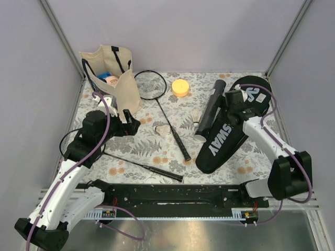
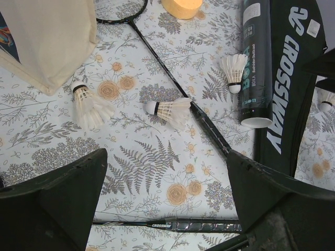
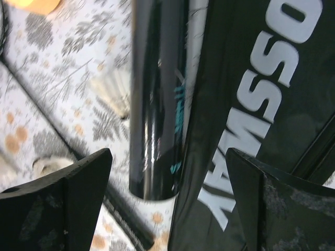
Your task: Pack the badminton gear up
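Note:
Two thin black rackets lie on the floral cloth. One has its head (image 1: 151,84) by the bag and its handle (image 2: 209,128) pointing toward me. The other racket's handle (image 2: 199,225) lies crosswise under my left gripper (image 2: 165,198), which hangs open and empty above the cloth. White shuttlecocks (image 2: 90,107) (image 2: 170,111) (image 2: 234,70) lie scattered. The long black tube (image 1: 211,110) rests against the black CROSSWAY cover (image 1: 230,130). My right gripper (image 3: 167,198) is open and empty above the tube (image 3: 157,104) and the cover (image 3: 261,104).
A beige tote bag (image 1: 110,73) with dark handles stands at the back left, items inside. A round yellow-orange object (image 1: 180,87) sits at the back middle. Grey walls close the table on three sides.

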Robot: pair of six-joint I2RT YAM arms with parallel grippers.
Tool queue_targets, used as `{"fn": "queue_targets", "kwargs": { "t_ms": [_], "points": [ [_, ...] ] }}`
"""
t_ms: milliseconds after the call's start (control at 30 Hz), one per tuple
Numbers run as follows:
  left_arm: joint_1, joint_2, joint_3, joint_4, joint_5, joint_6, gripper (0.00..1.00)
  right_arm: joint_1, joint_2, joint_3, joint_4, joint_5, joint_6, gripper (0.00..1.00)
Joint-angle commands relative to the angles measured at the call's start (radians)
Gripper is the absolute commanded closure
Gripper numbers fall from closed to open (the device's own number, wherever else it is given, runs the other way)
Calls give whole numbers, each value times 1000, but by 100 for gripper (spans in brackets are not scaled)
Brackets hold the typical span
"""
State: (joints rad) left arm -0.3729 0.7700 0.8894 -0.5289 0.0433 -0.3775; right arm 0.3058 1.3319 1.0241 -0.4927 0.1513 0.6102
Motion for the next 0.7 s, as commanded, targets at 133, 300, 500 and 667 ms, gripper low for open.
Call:
{"fn": "queue_targets", "kwargs": {
  "t_ms": [133, 300, 500, 667],
  "points": [
    [3, -9, -9, 41, -25, 0, 1, -126, 228, 86, 216, -179, -7, 0],
    [2, -5, -9, 44, -22, 2, 1, -134, 338, 117, 293, -222, -20, 0],
    [2, -3, -6, 43, -25, 6, 1, -134, 444, 145, 329, -233, 3, 0],
    [2, -6, -9, 41, -34, 6, 1, -132, 516, 165, 353, -275, 39, 4]
  ]
}}
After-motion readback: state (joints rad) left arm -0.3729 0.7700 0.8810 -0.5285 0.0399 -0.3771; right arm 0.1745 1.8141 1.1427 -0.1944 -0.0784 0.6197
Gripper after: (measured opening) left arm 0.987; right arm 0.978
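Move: The black shuttlecock tube has its middle about 10 cm ahead of the right hand, 1 cm to its left and some 12 cm below. A loose shuttlecock lies beside it, about 7 cm ahead and 8 cm left of that hand; the black racket bag is centred roughly 13 cm right and 1 cm ahead, the yellow disc about 25 cm ahead and 20 cm left. From the left hand, the tube is around 20 cm ahead, 42 cm right and 22 cm below. The tube is what the right hand drops onto, open fingers coming down to either side of its middle stretch: some 9 cm forward and as much down, fast at first, then slowing, with a small swing right and back left on the way. The wrist rolls its left side up and tips down a little, about 10 degrees in all; the fingers stay wide open. ##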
